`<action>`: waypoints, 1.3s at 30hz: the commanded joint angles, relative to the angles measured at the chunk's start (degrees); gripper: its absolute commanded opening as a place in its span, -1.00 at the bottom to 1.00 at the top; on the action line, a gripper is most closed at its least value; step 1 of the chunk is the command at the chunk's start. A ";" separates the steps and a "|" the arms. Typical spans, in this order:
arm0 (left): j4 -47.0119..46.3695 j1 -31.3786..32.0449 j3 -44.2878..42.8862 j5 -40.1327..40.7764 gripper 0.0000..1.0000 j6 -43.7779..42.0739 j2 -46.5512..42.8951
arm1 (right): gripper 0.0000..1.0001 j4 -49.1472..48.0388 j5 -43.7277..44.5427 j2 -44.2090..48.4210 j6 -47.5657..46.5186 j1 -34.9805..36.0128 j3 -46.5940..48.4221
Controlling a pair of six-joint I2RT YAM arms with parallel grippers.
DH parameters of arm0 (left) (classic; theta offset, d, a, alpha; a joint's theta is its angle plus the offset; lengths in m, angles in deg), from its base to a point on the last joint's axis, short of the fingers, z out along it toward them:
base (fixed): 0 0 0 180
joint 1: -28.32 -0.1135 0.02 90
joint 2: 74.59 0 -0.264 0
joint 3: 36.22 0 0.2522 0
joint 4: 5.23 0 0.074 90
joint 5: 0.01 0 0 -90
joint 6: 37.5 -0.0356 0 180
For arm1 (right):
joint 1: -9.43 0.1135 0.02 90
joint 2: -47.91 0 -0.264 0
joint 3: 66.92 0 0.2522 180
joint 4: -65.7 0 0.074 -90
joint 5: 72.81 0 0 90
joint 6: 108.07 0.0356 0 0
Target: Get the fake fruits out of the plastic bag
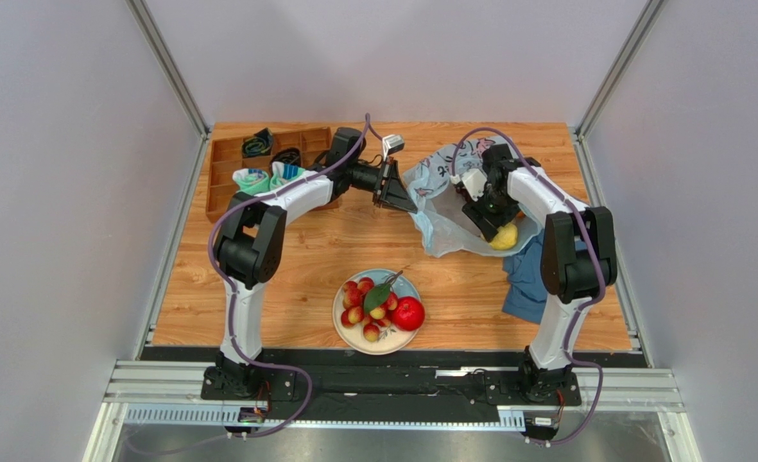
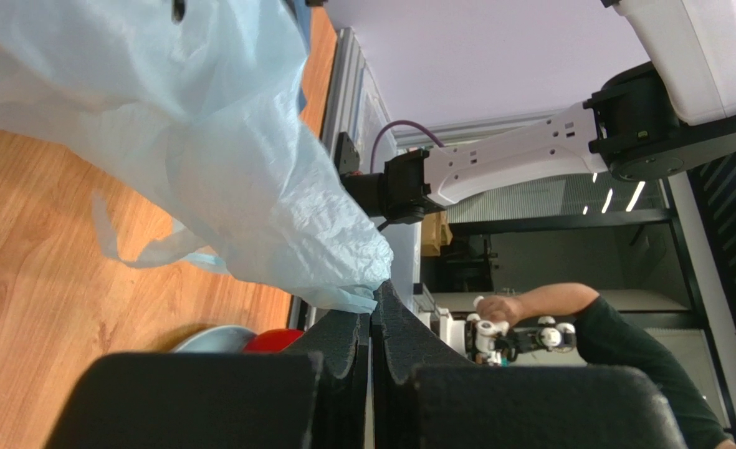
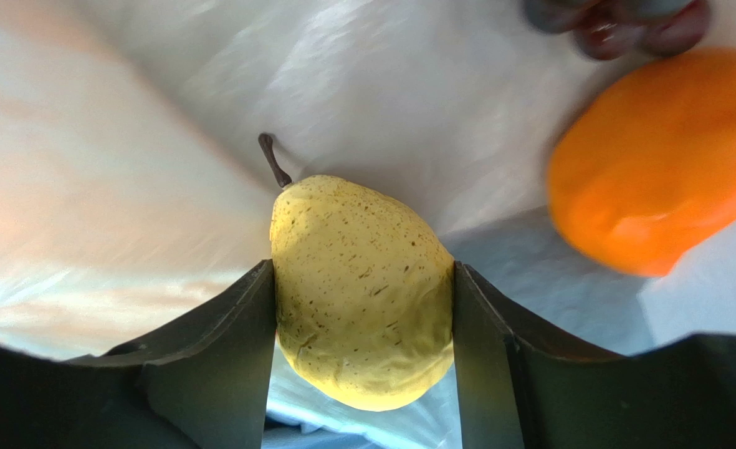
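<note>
The plastic bag (image 1: 437, 188) lies crumpled at the back right of the table. My left gripper (image 1: 404, 200) is shut on its edge, and the left wrist view shows the pale-blue film (image 2: 240, 168) pinched at the fingertips of that gripper (image 2: 373, 301). My right gripper (image 1: 495, 227) reaches into the bag. Its jaws (image 3: 363, 271) press both sides of a yellow pear (image 3: 362, 281), also seen from above (image 1: 505, 237). An orange (image 3: 662, 159) and dark grapes (image 3: 615, 19) lie in the bag beside it. A red apple (image 1: 409, 314) and a cluster of small red-yellow fruits (image 1: 363, 303) sit on the plate (image 1: 340, 325).
A wooden tray (image 1: 226, 154) holding rolled socks (image 1: 252, 180) stands at the back left. A dark-blue cloth (image 1: 527, 284) lies at the right, under the bag's near edge. The plate sits near the front middle.
</note>
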 commanded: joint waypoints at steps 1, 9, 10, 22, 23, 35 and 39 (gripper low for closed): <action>-3.44 0.42 -4.11 -1.18 -1.00 1.55 -1.99 | -0.41 6.21 -9.12 11.19 1.33 0.89 4.00; -6.87 0.33 -5.60 -1.26 -1.00 5.94 -0.14 | -0.39 7.28 -28.12 31.06 3.26 13.09 -3.62; -7.05 0.33 -5.60 -1.35 -1.00 6.12 0.03 | -0.39 7.10 -28.30 31.42 3.70 15.11 -4.86; -2.22 -0.02 -4.90 -1.62 -1.00 1.38 -3.13 | -0.42 -8.10 -24.26 16.85 25.23 21.90 -4.97; -1.95 -0.02 -4.81 -1.70 -1.00 0.85 -3.57 | -0.42 -8.10 -24.43 14.14 25.93 22.42 -3.13; -1.42 -1.78 -3.58 -1.53 -1.00 0.32 -5.59 | -0.36 -7.22 -29.45 4.97 30.60 30.78 -1.70; -2.03 -2.57 -3.93 -1.18 -1.00 1.11 -5.51 | -0.37 -7.58 -28.92 4.62 31.83 31.30 -3.37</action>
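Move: The right hand already holds the pear inside the bag; the plate it goes to lies about 30 cm left, 20 cm back and 3 cm lower. The red apple on the plate is some 8 cm nearer, roughly 22 cm left and 20 cm back of the hand. Inside the bag, the orange lies about 7 cm ahead and 5 cm right. From the left hand, gripping the bag, the plate is some 18 cm back, 8 cm left and 18 cm below. Right lifts the pinched pear, swings 25 cm left and back, sinking towards the plate; left keeps the bag. ##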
